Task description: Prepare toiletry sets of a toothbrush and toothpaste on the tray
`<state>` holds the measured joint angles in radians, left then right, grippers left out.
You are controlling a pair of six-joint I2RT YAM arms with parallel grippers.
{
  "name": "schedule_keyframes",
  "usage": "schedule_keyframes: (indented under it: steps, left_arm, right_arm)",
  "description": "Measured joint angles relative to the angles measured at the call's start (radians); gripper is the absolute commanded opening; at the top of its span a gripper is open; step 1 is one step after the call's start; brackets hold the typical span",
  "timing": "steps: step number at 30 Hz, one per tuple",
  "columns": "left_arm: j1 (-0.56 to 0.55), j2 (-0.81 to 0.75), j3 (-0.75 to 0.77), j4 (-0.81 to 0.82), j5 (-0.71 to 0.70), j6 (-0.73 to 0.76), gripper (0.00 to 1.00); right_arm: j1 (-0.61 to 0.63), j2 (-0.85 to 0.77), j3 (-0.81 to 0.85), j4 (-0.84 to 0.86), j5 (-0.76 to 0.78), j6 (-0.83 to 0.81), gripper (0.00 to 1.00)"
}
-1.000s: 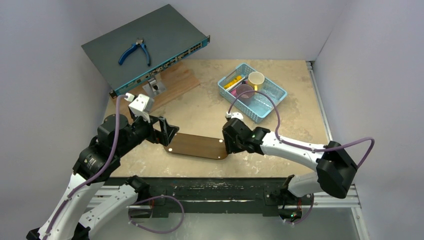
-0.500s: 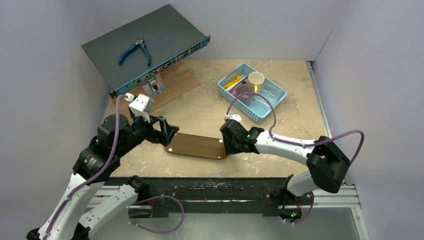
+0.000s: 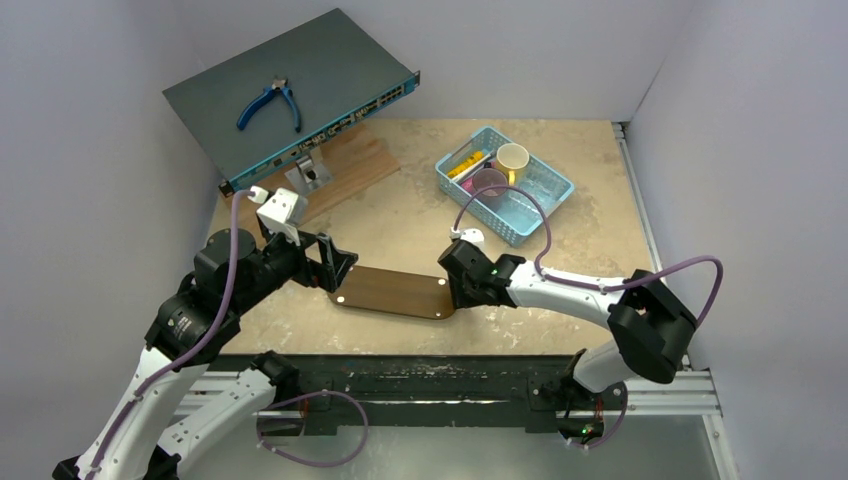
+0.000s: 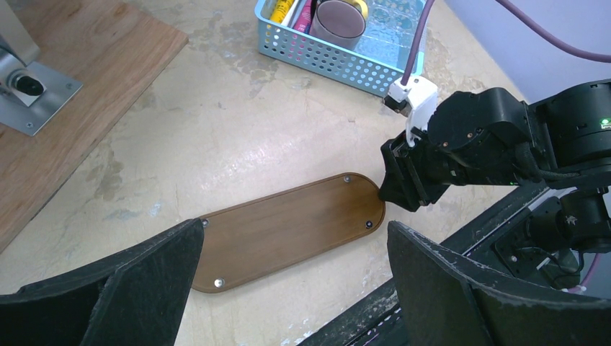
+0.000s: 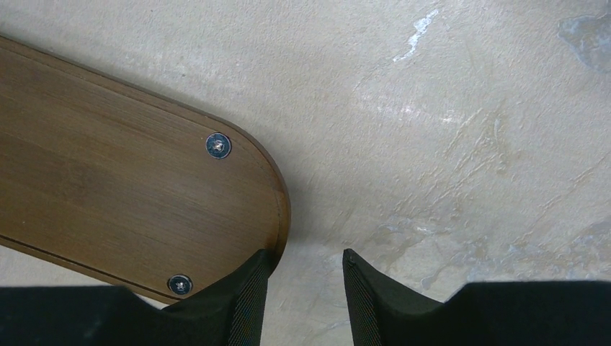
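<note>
The dark-brown oval tray (image 3: 392, 291) (image 4: 288, 231) (image 5: 108, 180) lies bare on the table between both arms. My left gripper (image 3: 338, 266) (image 4: 295, 225) hovers wide open over the tray's left end. At the tray's right end sits my right gripper (image 3: 460, 291) (image 5: 304, 252), its jaws partly apart. One fingertip (image 5: 256, 270) overlaps the rim and the other stands over bare table. A yellow toothpaste tube (image 3: 463, 163) (image 4: 282, 9) and a pink one (image 4: 304, 14) lie in the blue basket. The toothbrush is out of view.
The blue mesh basket (image 3: 520, 232) (image 4: 331, 61) at the back right also holds a cream mug (image 3: 512, 158) and a purple mug (image 3: 489, 183). At the back left, a grey network switch (image 3: 300, 70) with blue pliers (image 3: 270, 103) rests over a wooden board (image 3: 350, 165) and a metal bracket (image 3: 310, 172).
The right arm's elbow has swung left and its gripper has lowered slightly at the tray's end, its jaws narrowing a little. The left arm has not moved.
</note>
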<state>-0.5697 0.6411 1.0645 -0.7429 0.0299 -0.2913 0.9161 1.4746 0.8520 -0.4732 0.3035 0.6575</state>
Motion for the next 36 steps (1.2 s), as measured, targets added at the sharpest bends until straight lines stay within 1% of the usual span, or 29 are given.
schedule_keyframes:
  steps: [12,18,22,29,36]
  left_arm:
    - [0.000,-0.001,0.000,0.000,0.000,0.000,0.98]
    - [0.000,-0.001,0.000,0.000,0.000,0.000,0.98]
    - [0.000,-0.001,0.000,0.000,0.000,0.000,0.98]
    - [0.000,-0.002,0.000,0.000,0.000,0.000,0.98]
    - [0.000,-0.012,0.000,0.000,0.001,0.000,0.98]
  right_arm:
    - [-0.002,-0.016,-0.023,0.000,0.054,0.036,0.43]
    - [-0.007,-0.040,-0.036,-0.027,0.075,0.062,0.41]
    - [-0.008,-0.051,-0.039,-0.064,0.099,0.090,0.39]
    - [-0.026,-0.083,-0.054,-0.155,0.158,0.170,0.40]
    - [-0.061,-0.136,-0.085,-0.235,0.184,0.235,0.40]
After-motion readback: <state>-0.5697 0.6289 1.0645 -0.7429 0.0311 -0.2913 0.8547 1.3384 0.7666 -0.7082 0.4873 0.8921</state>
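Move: At the tray's right end, the right hand is already low with its left finger over the end rim; the tray's middle lies about 15 cm to its left and 2 cm ahead, roughly level with it. The blue basket stands some 28 cm ahead and 11 cm to its right, the purple cup in the basket about 28 cm ahead and 8 cm right. From the raised, idle left hand, the tray's middle is roughly 7 cm ahead, 9 cm right and 26 cm below. Dragging the tray by its right end, the right hand keeps its left fingertip hooked inside the rim and pulls to the robot's right, slowly then faster, about 8 cm, drifting about 1 cm back late on. It stays at the same low height, fingers half open, and the wrist turns some 20 degrees clockwise. ##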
